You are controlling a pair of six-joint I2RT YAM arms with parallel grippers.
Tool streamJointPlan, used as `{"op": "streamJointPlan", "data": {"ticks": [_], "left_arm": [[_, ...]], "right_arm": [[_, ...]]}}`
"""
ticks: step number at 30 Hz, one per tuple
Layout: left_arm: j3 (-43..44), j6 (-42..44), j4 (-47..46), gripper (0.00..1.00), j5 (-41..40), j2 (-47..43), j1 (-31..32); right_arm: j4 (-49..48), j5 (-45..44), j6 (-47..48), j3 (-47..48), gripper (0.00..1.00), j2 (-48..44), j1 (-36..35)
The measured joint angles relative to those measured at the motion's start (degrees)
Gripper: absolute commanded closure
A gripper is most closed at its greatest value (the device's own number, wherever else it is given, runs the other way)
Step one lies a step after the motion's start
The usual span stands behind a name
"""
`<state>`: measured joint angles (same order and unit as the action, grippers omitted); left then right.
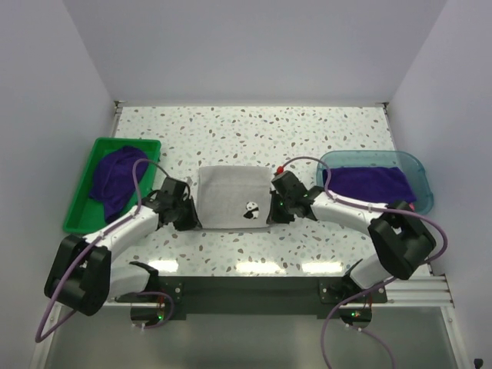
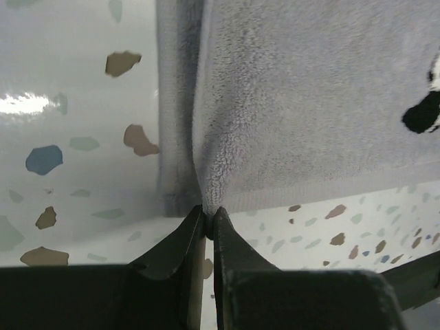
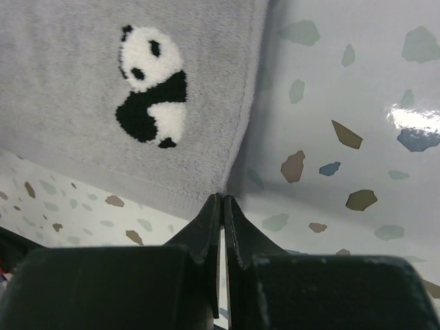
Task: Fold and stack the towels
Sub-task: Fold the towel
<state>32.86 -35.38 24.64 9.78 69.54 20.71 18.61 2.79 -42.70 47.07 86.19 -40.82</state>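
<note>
A pale grey towel (image 1: 229, 196) with a small panda patch (image 3: 150, 84) lies flat in the middle of the table. My left gripper (image 2: 210, 212) is shut on its near left corner, with a tuft of cloth (image 2: 212, 180) pinched between the tips. At the near right corner my right gripper (image 3: 223, 199) is shut, and the towel's edge (image 3: 237, 155) runs straight into its tips. In the top view the left gripper (image 1: 192, 215) and the right gripper (image 1: 271, 212) sit at the towel's two near corners. A dark purple towel (image 1: 115, 175) lies bunched in the bin, and another (image 1: 370, 183) lies in the tray.
A green plastic bin (image 1: 81, 201) stands at the left of the speckled table (image 1: 254, 131). A translucent teal tray (image 1: 419, 173) stands at the right. White walls close in the back and both sides. A small red part is fixed on the right gripper.
</note>
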Motion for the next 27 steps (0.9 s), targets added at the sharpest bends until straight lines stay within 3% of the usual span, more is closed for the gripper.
{"op": "streamJointPlan", "data": {"ticks": [8,11,12,15,20,27], "left_arm": [[-3.04,-1.18,-2.93,1.00,0.46,1.81,0.00],[-3.28,-1.60,-3.19,1.00,0.42,1.46,0.00],[-3.39,-1.62,-3.21,1.00,0.35,1.29,0.00],[-3.50,-1.62,-2.97,0.99,-0.04,0.81,0.00],[-3.54,-1.55,-1.86,0.98,-1.33,-0.79,0.00],[-3.54,-1.44,-1.14,0.97,-1.38,-1.01,0.00]], "right_arm": [[-2.29,1.86,-0.24,-2.32,1.00,3.50,0.02],[-2.40,1.90,-0.09,-2.40,0.87,3.48,0.02],[-2.45,1.90,0.07,-2.40,0.77,3.43,0.02],[-1.97,1.86,1.03,-2.36,0.66,2.78,-0.02],[3.63,-0.83,5.18,-0.50,0.63,-0.13,0.15],[4.09,-2.25,12.09,11.13,0.67,0.72,4.55]]}}
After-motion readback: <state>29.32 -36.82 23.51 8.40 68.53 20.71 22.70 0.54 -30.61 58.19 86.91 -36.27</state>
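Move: The grey towel's near right corner is already pinched in the right fingers and its near left corner in the left fingers; each corner's spot on the table lies about 1 cm back and 2 to 3 cm below the hand point. From the right hand, the panda patch is some 4 cm ahead and 5 cm to the left, and the towel's far right corner about 16 cm straight ahead, both about 3 cm lower. The towel's near edge is lowered to the table by both hands, sinking 2 to 3 cm and easing back about 1 cm. The right fingers then open partway and let go of their corner, and that hand rises about 8 cm while reaching forward 7 cm towards the far right corner, tilting some 10 degrees so the fingers point more forward. The left hand stays low, keeping its pinch. ##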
